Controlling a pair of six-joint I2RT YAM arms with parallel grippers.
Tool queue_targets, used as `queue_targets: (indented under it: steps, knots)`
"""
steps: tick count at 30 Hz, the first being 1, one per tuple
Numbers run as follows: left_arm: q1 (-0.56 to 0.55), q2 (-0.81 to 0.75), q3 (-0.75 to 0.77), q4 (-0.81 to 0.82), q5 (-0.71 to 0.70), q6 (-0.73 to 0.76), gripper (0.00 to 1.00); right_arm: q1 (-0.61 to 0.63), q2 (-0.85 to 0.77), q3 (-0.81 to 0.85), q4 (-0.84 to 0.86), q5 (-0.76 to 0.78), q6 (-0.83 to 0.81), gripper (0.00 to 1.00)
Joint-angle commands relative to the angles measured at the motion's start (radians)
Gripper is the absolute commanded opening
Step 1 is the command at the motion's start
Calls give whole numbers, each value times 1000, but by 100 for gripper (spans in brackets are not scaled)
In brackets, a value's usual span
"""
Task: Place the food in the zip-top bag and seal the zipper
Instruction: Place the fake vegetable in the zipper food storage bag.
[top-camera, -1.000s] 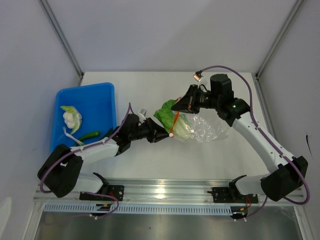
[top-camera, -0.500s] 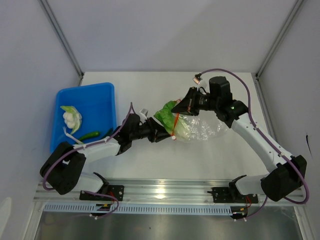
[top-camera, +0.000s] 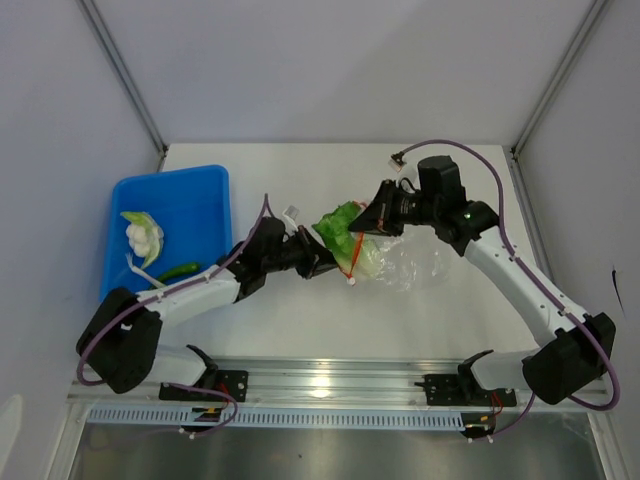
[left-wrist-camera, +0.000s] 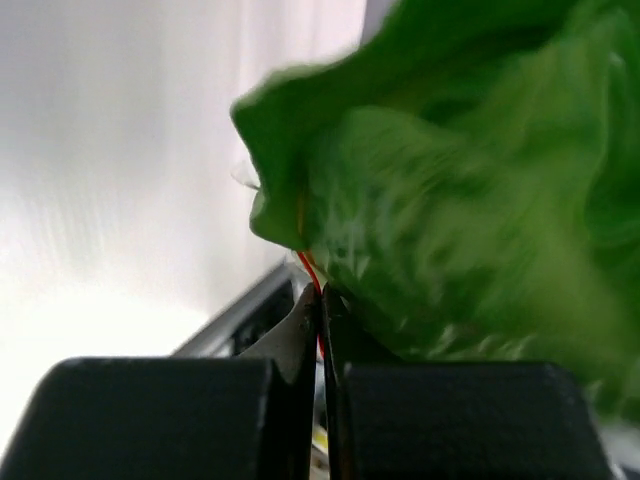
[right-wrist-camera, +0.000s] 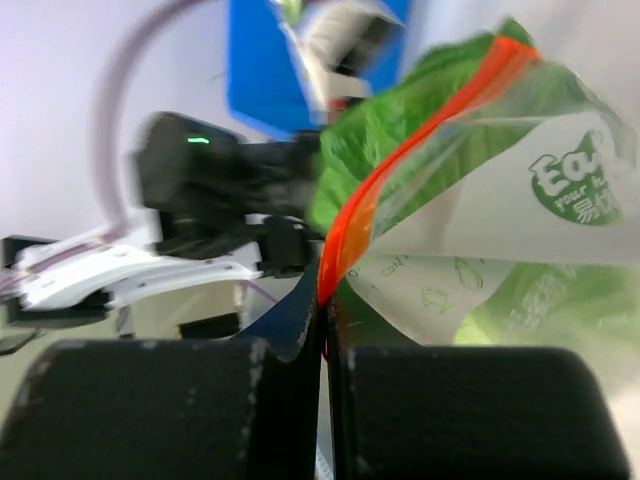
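Note:
The zip-top bag (top-camera: 400, 262) is held up over the middle of the table between both arms, with a big green leafy piece of food (top-camera: 342, 222) inside it at its mouth. Its orange-red zipper (top-camera: 356, 256) runs down the bag's left edge. My left gripper (top-camera: 336, 264) is shut on the lower part of the zipper (left-wrist-camera: 311, 270), and green leaf (left-wrist-camera: 470, 200) fills that view. Higher up, my right gripper (top-camera: 362, 226) is shut on the zipper (right-wrist-camera: 400, 165), beside the printed clear bag (right-wrist-camera: 500, 235).
A blue bin (top-camera: 205, 195) at the left holds more food: a white-and-green leafy piece (top-camera: 141, 234) and a green pepper (top-camera: 179, 270). Grey walls and metal posts close in the table at the back and sides. A rail runs along the near edge.
My left gripper has shut on the zipper's lower end. The bag and both grippers have stayed nearly in place.

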Motion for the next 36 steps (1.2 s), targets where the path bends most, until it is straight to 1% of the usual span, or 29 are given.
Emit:
queue_targets:
  steps: [1, 2, 3, 4, 5, 6, 7, 8, 9, 10, 11, 12, 14, 15, 16, 19, 21, 23, 24, 25, 26, 28, 29, 30, 31, 32, 34, 35, 36]
  knots:
    - [-17, -153, 153, -272, -176, 283, 0, -11, -41, 49, -198, 105, -150, 0]
    - [-20, -178, 172, -304, -213, 390, 1, -11, -37, 65, -240, 142, -176, 0]
    - [-26, -194, 245, -408, -233, 447, 1, -10, -31, 71, -274, 206, -225, 0]
    - [-32, -214, 273, -464, -283, 545, 0, -10, -26, 79, -337, 238, -247, 0]
    - [-37, -217, 329, -505, -305, 594, 1, -10, -16, 89, -360, 271, -265, 0]
    - [-43, -218, 354, -533, -311, 644, 1, -10, -9, 95, -375, 298, -282, 0]
    - [-58, -218, 405, -597, -322, 684, 1, -14, -2, 105, -406, 349, -305, 0]
    - [-66, -214, 461, -636, -357, 749, 1, -14, 11, 118, -428, 374, -314, 0]
    - [-76, -206, 488, -669, -354, 777, 1, -14, 32, 157, -443, 390, -323, 0]
    - [-81, -200, 567, -740, -339, 806, 1, -13, 40, 183, -483, 410, -331, 0]
    - [-89, -205, 583, -763, -341, 813, 1, -8, 44, 212, -504, 417, -333, 0]
    - [-110, -215, 595, -769, -339, 820, 1, 1, 41, 276, -520, 421, -337, 0]
    - [-125, -244, 595, -769, -336, 827, 0, 26, 26, 315, -535, 444, -342, 0]
    - [-126, -246, 592, -766, -336, 825, 1, 23, 14, 303, -528, 443, -342, 0]
    - [-126, -242, 576, -765, -345, 828, 1, -6, 15, 281, -503, 437, -344, 0]
    - [-119, -171, 549, -785, -383, 828, 1, -46, 55, 177, -469, 398, -362, 0]
    - [-118, -124, 526, -771, -385, 830, 0, -49, 72, 160, -481, 429, -377, 0]
    - [-118, -116, 532, -782, -376, 828, 1, -51, 61, 198, -497, 440, -386, 0]
    - [-119, -142, 529, -765, -346, 828, 0, -51, 49, 223, -503, 455, -393, 0]
    - [-119, -163, 526, -745, -322, 822, 0, -51, 35, 256, -530, 467, -396, 0]
    - [-119, -186, 520, -724, -299, 817, 0, -51, 11, 326, -546, 483, -402, 0]
    - [-122, -235, 500, -650, -241, 801, 1, -51, -9, 382, -575, 521, -419, 0]
    - [-122, -235, 494, -638, -232, 796, 1, -51, -26, 387, -574, 526, -425, 0]
    - [-127, -226, 488, -631, -227, 797, 1, -52, -34, 367, -554, 535, -428, 0]
    - [-130, -185, 477, -618, -220, 799, 1, -54, -40, 332, -538, 536, -428, 0]
    - [-130, -156, 468, -614, -204, 794, 1, -56, -40, 244, -520, 530, -423, 0]
    - [-130, -95, 441, -592, -152, 772, 1, -54, -23, 151, -476, 485, -414, 0]
    - [-130, -46, 436, -581, -137, 762, 1, -56, -14, 114, -469, 480, -410, 0]
    - [-130, -34, 427, -572, -123, 747, 1, -54, 3, 74, -471, 481, -406, 0]
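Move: Just ahead of the left hand, which is already shut on the bag's near rim, the lettuce sticks half out of the bag mouth: about 4 cm forward, 3 cm to the right and 3 cm higher. From the right hand, pinching the rim farther out, the lettuce lies some 10 cm below, 2 cm forward and 2 cm left. The bag body hangs roughly 9 cm right of the right hand, level with it fore and aft, and 18 cm down. Shaking the bag between two kept rim grips: the left hand heaves up about 16 cm, sinks back halfway and lifts a little again, rolling some 45 degrees about its finger line with its far side rising. The right hand draws about 10 cm to the right, away from the left hand, bobbing down and up twice before a final small dip, its fingers tipping further down. ##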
